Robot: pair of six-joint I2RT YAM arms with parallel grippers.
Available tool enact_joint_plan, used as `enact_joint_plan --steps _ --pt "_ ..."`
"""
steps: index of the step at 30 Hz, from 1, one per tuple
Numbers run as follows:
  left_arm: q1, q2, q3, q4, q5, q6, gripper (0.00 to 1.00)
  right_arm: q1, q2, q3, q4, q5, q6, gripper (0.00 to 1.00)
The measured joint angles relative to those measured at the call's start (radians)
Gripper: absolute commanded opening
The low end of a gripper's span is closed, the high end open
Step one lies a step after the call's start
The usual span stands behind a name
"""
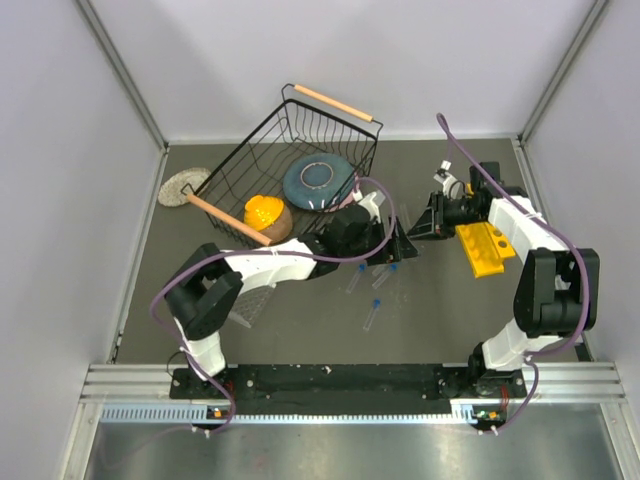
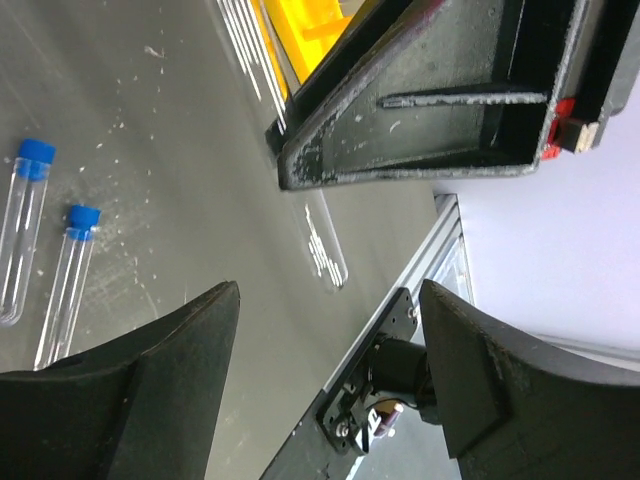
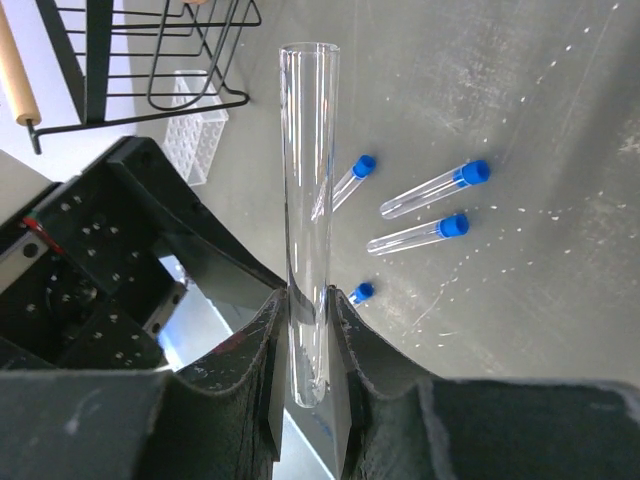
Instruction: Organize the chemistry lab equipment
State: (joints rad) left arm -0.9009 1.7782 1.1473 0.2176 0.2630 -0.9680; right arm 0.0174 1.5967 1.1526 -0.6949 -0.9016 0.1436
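Note:
My right gripper [image 3: 308,322] is shut on the lower end of a long clear glass tube [image 3: 308,170] with an open mouth, which points toward the left arm above the mat. Several small clear tubes with blue caps [image 3: 435,188] [image 1: 372,312] lie on the mat below it. My left gripper [image 2: 330,340] is open with nothing between its fingers [image 2: 180,380], close beside the right gripper [image 1: 425,220]. Two capped tubes [image 2: 28,215] lie to its left, and the glass tube [image 2: 326,245] shows ahead. The yellow holed rack [image 1: 483,248] lies under the right arm. A clear plastic rack [image 1: 248,302] sits by the left arm.
A black wire basket [image 1: 262,140] with wooden handles stands at the back centre, holding a blue plate [image 1: 318,183] and an orange bowl [image 1: 263,213]. A round woven mat [image 1: 183,186] lies left of it. White walls enclose the table on three sides.

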Motion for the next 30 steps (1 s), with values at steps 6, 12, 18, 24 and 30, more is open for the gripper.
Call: enact_joint_plan --steps 6,12,18,24,30 --pt "-0.018 0.070 0.080 -0.040 -0.028 -0.013 0.55 0.000 0.000 0.000 0.005 -0.029 0.033 0.19" --pt "-0.018 0.116 0.134 -0.105 -0.048 -0.018 0.28 0.000 -0.001 -0.007 0.031 -0.038 0.044 0.20" --pt "-0.023 0.116 0.135 -0.121 -0.047 0.000 0.10 0.009 -0.024 -0.047 0.055 -0.024 0.042 0.24" --pt "-0.023 0.100 0.081 -0.068 -0.040 0.071 0.08 0.015 -0.076 -0.053 0.051 -0.004 0.008 0.52" --pt "-0.016 0.040 -0.081 0.000 0.022 0.180 0.08 0.012 -0.087 0.031 -0.049 -0.008 -0.085 0.64"
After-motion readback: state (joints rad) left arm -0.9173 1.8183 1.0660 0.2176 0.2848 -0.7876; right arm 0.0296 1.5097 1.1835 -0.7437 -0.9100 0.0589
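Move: The right hand already holds the open test tube low on its shaft, mouth up, with the tube's middle about 3 cm above and 1 cm left of its pads. From the open left hand, that middle is roughly 2 cm ahead, 3 cm right and 3 cm above. Two capped tubes lie some 14 cm below the left hand, 1 cm ahead and 1 cm left; the yellow rack lies 23 cm right of it, 9 cm ahead and 13 cm below. While the right hand holds the open tube nearly still, the left eases about 2 cm right, 2.5 cm down and 1 cm forward, bringing its open fingers around the tube's rounded lower end, beneath the right fingers, and pinches it there. The right fingers then open and let go, and that hand backs off upward some 3 cm, while the left keeps its grip and draws the tube down, left and back by about 5 cm, its wrist turning roughly 10 degrees over the whole move. ##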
